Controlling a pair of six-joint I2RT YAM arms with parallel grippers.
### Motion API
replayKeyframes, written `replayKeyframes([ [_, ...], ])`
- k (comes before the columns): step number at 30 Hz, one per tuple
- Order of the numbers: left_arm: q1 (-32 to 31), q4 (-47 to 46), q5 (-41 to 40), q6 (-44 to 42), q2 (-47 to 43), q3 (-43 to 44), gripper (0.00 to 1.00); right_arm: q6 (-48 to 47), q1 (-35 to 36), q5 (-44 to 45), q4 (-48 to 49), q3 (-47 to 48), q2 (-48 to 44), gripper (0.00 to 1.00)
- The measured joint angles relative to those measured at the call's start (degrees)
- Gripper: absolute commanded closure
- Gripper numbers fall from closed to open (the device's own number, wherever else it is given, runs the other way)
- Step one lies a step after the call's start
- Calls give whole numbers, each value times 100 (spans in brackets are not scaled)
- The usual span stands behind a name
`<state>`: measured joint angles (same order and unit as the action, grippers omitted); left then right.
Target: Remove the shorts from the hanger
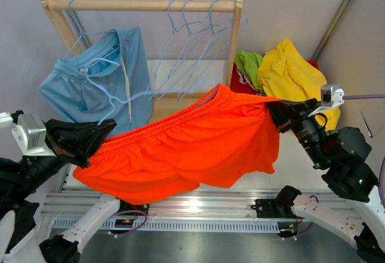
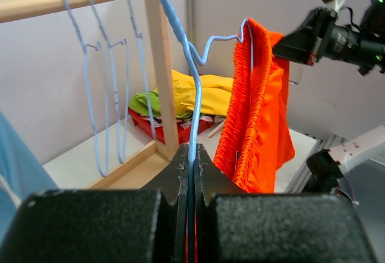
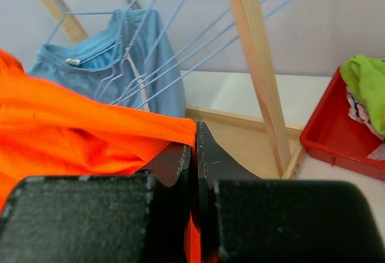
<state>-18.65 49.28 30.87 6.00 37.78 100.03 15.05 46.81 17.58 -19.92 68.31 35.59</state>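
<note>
Orange-red shorts (image 1: 186, 148) hang stretched in the air between my two grippers, in front of the rack. My left gripper (image 1: 103, 133) is shut on the light blue wire hanger (image 2: 194, 88), whose shoulder end still sits in the bunched waistband (image 2: 255, 112). At the shorts' other end, my right gripper (image 1: 272, 110) is shut on an edge of the orange fabric (image 3: 78, 124). The hanger wire runs straight up from the left jaws (image 2: 192, 154). Orange cloth shows pinched between the right jaws (image 3: 195, 142).
A wooden rack (image 1: 144, 4) stands behind, with light blue shorts (image 1: 96, 85) on a hanger at its left and several empty wire hangers (image 1: 192, 40). To its right a red bin (image 3: 337, 136) holds yellow shorts (image 1: 289, 70) and lime green shorts (image 1: 248, 64).
</note>
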Motion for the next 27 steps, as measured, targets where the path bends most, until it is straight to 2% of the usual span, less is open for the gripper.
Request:
replayKeyframes([
  [4,-9,-101,-780,50,70,269,100,151,-2,446,-92,-483,-170,100],
  [7,-11,-293,-1128,87,39,459,100,236,-17,437,-120,-872,-334,100],
  [13,-13,-505,-1499,103,20,509,100,221,-57,-656,90,-835,173,100],
  [16,-13,-376,-1945,-7,20,417,100,37,-52,-756,50,-291,730,100],
  [18,-13,-210,-2376,-101,20,323,100,-184,-57,-507,42,184,1106,100],
  [23,-22,-33,-3222,-151,-15,-186,100,-1113,-164,479,17,2149,2223,100],
  [27,-52,-144,-3449,-9,79,-363,100,-1440,-1034,490,98,3386,3062,100],
])
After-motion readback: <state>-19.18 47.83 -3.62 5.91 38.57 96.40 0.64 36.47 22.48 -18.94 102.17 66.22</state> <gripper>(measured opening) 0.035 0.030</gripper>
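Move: The orange shorts stretch between both grips. Their middle lies about 22 cm right, 5 cm back and 8 cm below the left hand, and about 20 cm left, 8 cm back and 8 cm below the right. The hanger's far corner, inside the waistband, is some 14 cm left and 5 cm ahead of the right hand, slightly above. The blue shorts hang roughly 14 cm ahead and 4 cm left of the left hand, 10 cm lower. Dipping about 6 cm and swinging some 5 cm left, the right hand then sweeps up nearly 18 cm and forward, turning clockwise, still pinching the orange waistband. Meanwhile the left hand keeps its grip on the hanger, lifts it left and up, then carries it forward and back down in front of the blue shorts, turning counter-clockwise about 30 degrees. ##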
